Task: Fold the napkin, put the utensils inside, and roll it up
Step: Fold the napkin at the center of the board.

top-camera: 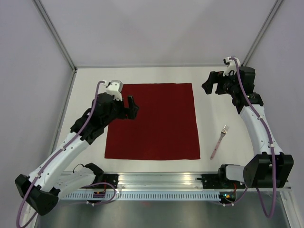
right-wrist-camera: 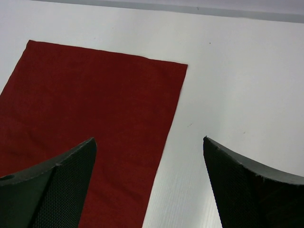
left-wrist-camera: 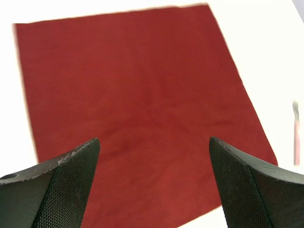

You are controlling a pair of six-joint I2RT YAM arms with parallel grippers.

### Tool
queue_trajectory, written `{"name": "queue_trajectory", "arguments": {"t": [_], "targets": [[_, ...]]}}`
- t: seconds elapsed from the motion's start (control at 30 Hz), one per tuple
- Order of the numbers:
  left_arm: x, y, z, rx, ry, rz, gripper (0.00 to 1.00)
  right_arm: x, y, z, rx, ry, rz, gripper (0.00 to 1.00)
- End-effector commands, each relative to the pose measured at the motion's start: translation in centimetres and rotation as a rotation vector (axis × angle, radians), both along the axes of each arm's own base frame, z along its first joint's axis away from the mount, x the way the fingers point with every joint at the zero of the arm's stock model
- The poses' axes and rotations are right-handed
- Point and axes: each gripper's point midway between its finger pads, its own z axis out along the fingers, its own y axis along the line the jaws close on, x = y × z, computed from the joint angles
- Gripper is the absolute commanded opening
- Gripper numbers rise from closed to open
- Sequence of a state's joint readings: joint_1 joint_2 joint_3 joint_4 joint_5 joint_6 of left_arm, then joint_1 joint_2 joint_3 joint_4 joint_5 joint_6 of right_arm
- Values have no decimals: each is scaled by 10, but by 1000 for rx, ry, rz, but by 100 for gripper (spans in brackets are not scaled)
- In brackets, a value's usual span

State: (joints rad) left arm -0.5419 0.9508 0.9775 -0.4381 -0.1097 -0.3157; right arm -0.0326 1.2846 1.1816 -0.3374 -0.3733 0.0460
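The dark red napkin [top-camera: 154,121] lies flat and unfolded in the middle of the white table; it also fills the left wrist view [left-wrist-camera: 137,109] and the left part of the right wrist view [right-wrist-camera: 90,114]. A slim pale fork [top-camera: 219,141] lies to the right of the napkin, apart from it, tines pointing away; its tip shows blurred [left-wrist-camera: 296,135] at the right edge of the left wrist view. My left gripper [top-camera: 131,108] hovers open over the napkin's left side. My right gripper [top-camera: 207,85] hangs open beyond the napkin's far right corner, empty.
The table [top-camera: 228,109] is bounded by pale walls at the back and sides. A metal rail [top-camera: 161,183] with the arm bases runs along the near edge.
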Motion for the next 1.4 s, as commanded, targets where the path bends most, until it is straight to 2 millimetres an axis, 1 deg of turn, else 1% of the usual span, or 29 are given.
{"name": "queue_trajectory", "arguments": {"t": [0.0,0.07,0.1,0.23,0.3,0.5,0.53,0.57,0.6,0.63,0.67,0.7,0.73,0.77,0.8,0.83,0.87,0.9,0.93,0.97,1.0,1.03,1.07,1.1,1.13,1.2,1.27,1.3,1.37], "targets": [[-8,-36,18,25,-47,-96,100,2,4,10,9,-9,26,98],[-9,-49,13,46,-35,-91,100,2,5,8,8,-4,30,98],[-16,-63,15,52,-42,-123,100,1,5,8,6,-4,34,98],[-17,-79,1,88,-29,-111,100,-1,8,6,12,7,52,98],[-16,-78,3,81,-39,-103,100,-3,11,5,21,7,66,98],[-16,-55,17,128,-93,-60,100,-11,26,1,28,7,114,98],[-15,-50,19,141,-99,-48,100,-15,51,2,18,-10,169,98],[-13,-45,26,138,-111,-32,100,-18,59,-4,-5,-10,163,98],[-9,-34,28,158,-108,-5,100,-28,94,-7,-21,-18,242,98],[-6,-25,34,163,-115,17,100,-32,112,-16,-40,-3,273,98],[5,-6,49,152,-129,78,100,-34,126,-22,-75,0,279,98],[10,4,55,153,-130,102,100,-40,145,-28,-93,8,315,98],[18,25,65,136,-122,147,100,-52,185,-39,-128,22,397,98],[22,33,70,129,-125,168,100,-61,206,-43,-134,32,452,97],[25,40,74,129,-131,184,100,-82,239,-48,-153,42,537,96],[27,48,78,131,-139,205,100,-89,258,-62,-172,73,582,94],[30,56,83,132,-147,237,100,-94,275,-58,-169,60,612,94],[33,63,84,138,-145,269,100,-109,297,-59,-167,50,662,94],[32,69,83,142,-129,288,100,-114,312,-73,-184,76,692,93],[35,82,88,133,-132,333,100,-117,325,-69,-181,63,710,92],[36,86,89,116,-129,345,100,-131,343,-73,-196,52,742,91],[34,93,95,101,-143,362,100,-137,356,-89,-225,71,766,88],[36,105,98,96,-150,397,100,-140,367,-89,-237,56,775,87],[35,109,102,88,-157,407,100,-158,383,-93,-252,45,813,86],[34,114,106,83,-165,418,100,-161,394,-102,-266,50,816,83],[32,122,110,73,-169,438,100,-177,413,-107,-262,49,845,81],[33,128,113,63,-170,453,100,-184,428,-119,-253,72,852,74],[33,126,113,49,-168,445,100,-193,437,-122,-250,71,873,70],[34,129,116,39,-170,455,100,-197,446,-135,-264,72,859,64]]}}
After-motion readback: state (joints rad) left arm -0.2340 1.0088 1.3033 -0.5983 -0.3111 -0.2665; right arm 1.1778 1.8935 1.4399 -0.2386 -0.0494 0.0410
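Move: From the right hand, the napkin's near-left corner lies about 52 cm to the left, 24 cm back and 26 cm below; its near-right corner is also 24 cm back but only 2 cm left, and the fork lies 14 cm back and 10 cm right. From the left hand, the near-left corner is roughly 17 cm left and 12 cm back, the far-left corner 16 cm left and 36 cm ahead, both some 26 cm below. After barely moving at first, the right hand sweeps about 43 cm left across the flat napkin, also back and down, towards its near-left corner, turning some 50 degrees counter-clockwise while its fingers close about a third of the way on nothing. The left hand first slips a little right and back, then reverses, swinging left and climbing with a slight reach forward, wide open and turning counter-clockwise, until it hangs high by the napkin's left side. ##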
